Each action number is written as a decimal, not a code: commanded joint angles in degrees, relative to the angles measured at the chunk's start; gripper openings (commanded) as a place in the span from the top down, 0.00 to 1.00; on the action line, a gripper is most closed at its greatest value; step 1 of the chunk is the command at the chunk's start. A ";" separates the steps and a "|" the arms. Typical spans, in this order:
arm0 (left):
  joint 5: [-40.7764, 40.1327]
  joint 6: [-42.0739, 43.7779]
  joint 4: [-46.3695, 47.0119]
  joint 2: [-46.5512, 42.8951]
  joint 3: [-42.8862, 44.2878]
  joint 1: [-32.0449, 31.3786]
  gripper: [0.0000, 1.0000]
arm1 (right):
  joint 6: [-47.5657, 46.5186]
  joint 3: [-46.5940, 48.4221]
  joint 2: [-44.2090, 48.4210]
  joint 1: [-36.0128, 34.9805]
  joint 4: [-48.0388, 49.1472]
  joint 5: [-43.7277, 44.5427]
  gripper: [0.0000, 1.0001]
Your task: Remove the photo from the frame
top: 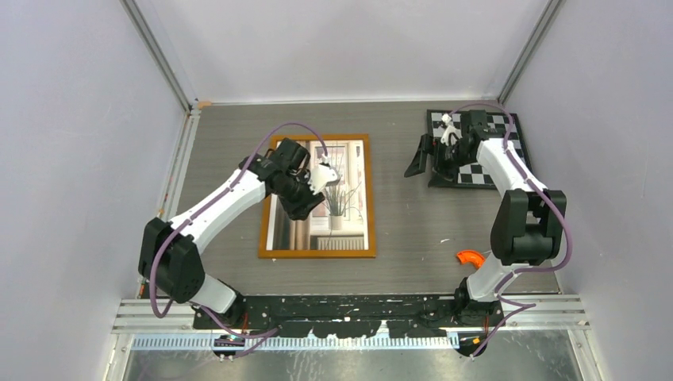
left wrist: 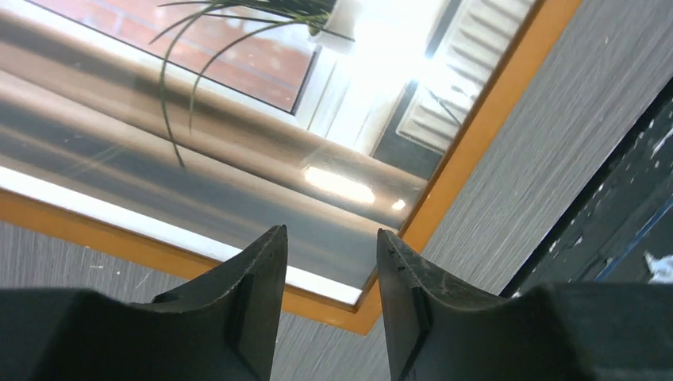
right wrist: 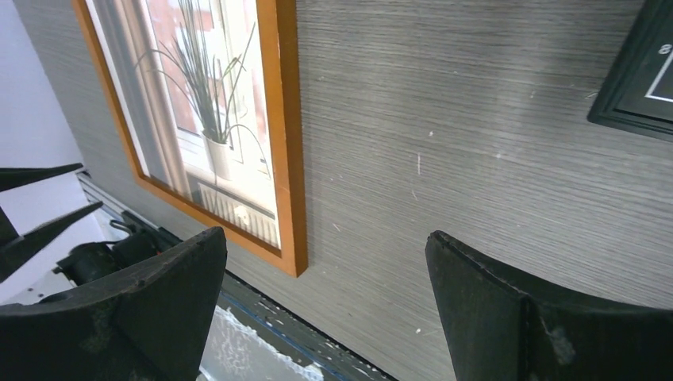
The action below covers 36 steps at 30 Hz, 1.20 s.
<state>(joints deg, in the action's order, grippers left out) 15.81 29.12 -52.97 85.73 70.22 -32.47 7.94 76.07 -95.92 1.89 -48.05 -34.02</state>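
The frame (top: 316, 253), with a narrow orange-brown border, lies flat and face up left of the table's middle. The photo (top: 349, 214) of a spiky potted plant at a window sits inside it. My left gripper (top: 304, 208) hovers over the photo's left half, jaws partly apart and empty. In the left wrist view the gripper (left wrist: 332, 232) looks down on the frame's (left wrist: 484, 135) near left corner and the photo (left wrist: 238, 143). My right gripper (top: 432, 163) stands wide open and empty at the far right. Its wrist view shows the gripper (right wrist: 324, 234) above bare table, beside the frame (right wrist: 287, 143) and photo (right wrist: 206, 103).
A black-and-white checkerboard (top: 496, 171) lies at the far right under the right arm, its corner (right wrist: 635, 71) showing in the right wrist view. A small orange piece (top: 470, 258) lies near the right arm's base. The black rail (top: 357, 305) runs along the near edge.
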 commanded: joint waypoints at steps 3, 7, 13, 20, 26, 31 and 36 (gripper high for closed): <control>-6.55 -14.74 8.66 0.41 0.71 3.99 0.52 | 5.04 -1.17 -0.63 -1.84 4.02 -1.63 0.01; -4.62 -25.88 7.52 5.22 4.74 16.31 0.52 | 5.72 -1.01 -1.18 -3.46 5.10 -1.06 0.00; -4.85 -33.69 6.21 13.29 6.47 28.14 0.54 | 5.76 0.63 -3.42 -4.84 5.03 -1.39 0.00; -3.67 -33.07 7.79 17.74 6.02 29.65 0.56 | 6.03 1.59 -6.12 -7.08 5.88 -1.47 0.00; 2.31 -17.49 9.67 9.38 1.65 17.64 0.55 | 5.80 1.75 -7.68 -7.60 5.99 -1.73 0.00; 3.23 -5.80 10.67 2.43 -6.50 0.75 0.54 | 5.82 2.32 -8.66 -7.53 5.86 -1.88 0.00; -4.65 -1.20 16.48 0.36 -12.70 -14.22 0.52 | 5.64 1.62 -7.85 -7.56 5.68 -1.53 0.00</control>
<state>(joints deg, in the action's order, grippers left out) 16.38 20.23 -40.95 87.48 61.43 -40.12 13.52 76.09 -104.68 -5.52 -43.16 -34.89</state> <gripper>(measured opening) 0.470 0.995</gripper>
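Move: The picture frame lies flat below the left hand, its middle about 10 cm farther out, 3 cm to the right and 10 cm down. Its left side runs some 11 cm left of that hand, and its near side lies about 7 cm back. From the right hand, the frame's middle is around 24 cm left, level fore-and-aft and 11 cm lower; the chessboard is 12 cm ahead and 19 cm right of this hand. Sweeping left and forward, the half-open left hand turns about 60 degrees counter-clockwise and sinks 7 cm, reaching low beside the frame's left side. It then swings back right and nearer, undoing the turn, towards the frame's near side and still above it. The wide-open right hand eases about 5 cm left towards the frame while sinking 4 cm. ##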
